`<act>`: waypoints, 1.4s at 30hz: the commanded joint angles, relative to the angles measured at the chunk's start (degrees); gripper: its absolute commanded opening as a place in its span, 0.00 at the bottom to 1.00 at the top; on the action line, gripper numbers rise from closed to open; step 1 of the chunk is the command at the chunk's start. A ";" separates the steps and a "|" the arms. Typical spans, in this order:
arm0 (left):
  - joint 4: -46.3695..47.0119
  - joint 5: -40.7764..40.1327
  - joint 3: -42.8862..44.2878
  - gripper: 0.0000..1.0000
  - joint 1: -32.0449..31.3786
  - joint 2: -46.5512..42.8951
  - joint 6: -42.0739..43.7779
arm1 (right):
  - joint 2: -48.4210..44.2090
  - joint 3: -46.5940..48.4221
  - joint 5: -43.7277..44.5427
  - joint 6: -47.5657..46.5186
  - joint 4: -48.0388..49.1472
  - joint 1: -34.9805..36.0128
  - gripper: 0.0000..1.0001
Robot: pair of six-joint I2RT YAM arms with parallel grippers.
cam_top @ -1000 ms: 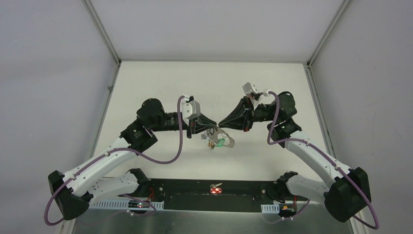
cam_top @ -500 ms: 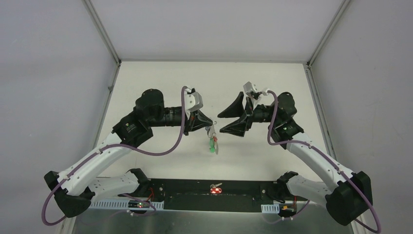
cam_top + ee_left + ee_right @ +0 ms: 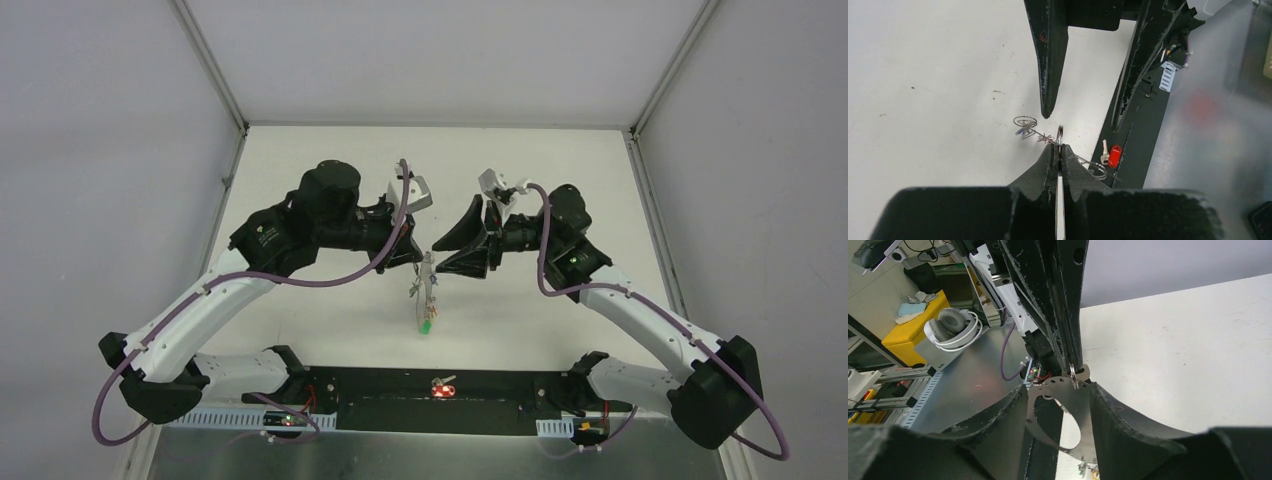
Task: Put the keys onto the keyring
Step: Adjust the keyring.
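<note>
The keyring (image 3: 428,282) is a flat grey metal loop that hangs above the table from my left gripper (image 3: 416,256), which is shut on its top edge. A green key (image 3: 427,326) dangles at its lowest point. In the left wrist view the keyring (image 3: 1060,133) shows edge-on, pinched in the left gripper (image 3: 1060,146). My right gripper (image 3: 438,258) stands open right beside the ring. In the right wrist view the keyring (image 3: 1068,407) hangs between the spread fingers of the right gripper (image 3: 1058,387), ungripped. A red key (image 3: 443,386) lies on the black base strip.
The black base strip (image 3: 380,395) runs along the near edge between the arm bases, and the red key (image 3: 1114,156) on it also shows in the left wrist view. Grey walls close in the white table (image 3: 300,170) at the left, back and right.
My right gripper has opened and let go of the keyring. My left gripper has turned with it, so the ring now hangs edge-on with the green key lowest.
</note>
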 commanded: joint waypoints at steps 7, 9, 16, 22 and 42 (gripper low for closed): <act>-8.04 -3.76 8.30 0.00 -2.62 2.95 1.63 | 3.50 4.94 2.03 -2.80 -1.65 3.19 0.36; -8.26 -3.56 8.58 0.00 -2.89 3.28 1.74 | 4.08 5.28 2.14 -3.32 -2.50 3.51 0.34; -8.48 -3.56 9.11 0.00 -3.32 4.09 1.69 | 5.60 6.19 1.18 -3.74 -3.23 4.50 0.18; -8.48 -3.84 9.43 0.00 -3.35 3.88 1.89 | 5.47 6.67 1.21 -7.48 -8.61 4.81 0.01; 2.37 -5.86 4.18 0.69 -1.23 -0.51 -10.21 | -0.93 2.31 5.26 -11.05 -10.00 3.72 0.00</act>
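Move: The small metal ring, which carries the keyring and is still pinched in the left hand's shut tips, lies about 2 cm to the left of the half-open right hand, 1 cm ahead and 1 cm lower, and roughly 1 cm to the right of the left hand point. From the right hand, the grey keyring plate hangs some 2 cm left, 3 cm back and 7 cm below, with its green tag about 2 cm left, 6 cm back and 15 cm below. Leftward and down by about 2.5 and 2 cm, the right hand closes its fingers on the ring while the left keeps its pinch, sinking 1.5 cm, easing 1 cm back and dipping its fingertips some 10 degrees. The left then opens wide, letting go, and rises 2 cm and comes 1 cm forward, as the right, holding on, sinks another centimetre and draws 1 cm back to the right. ##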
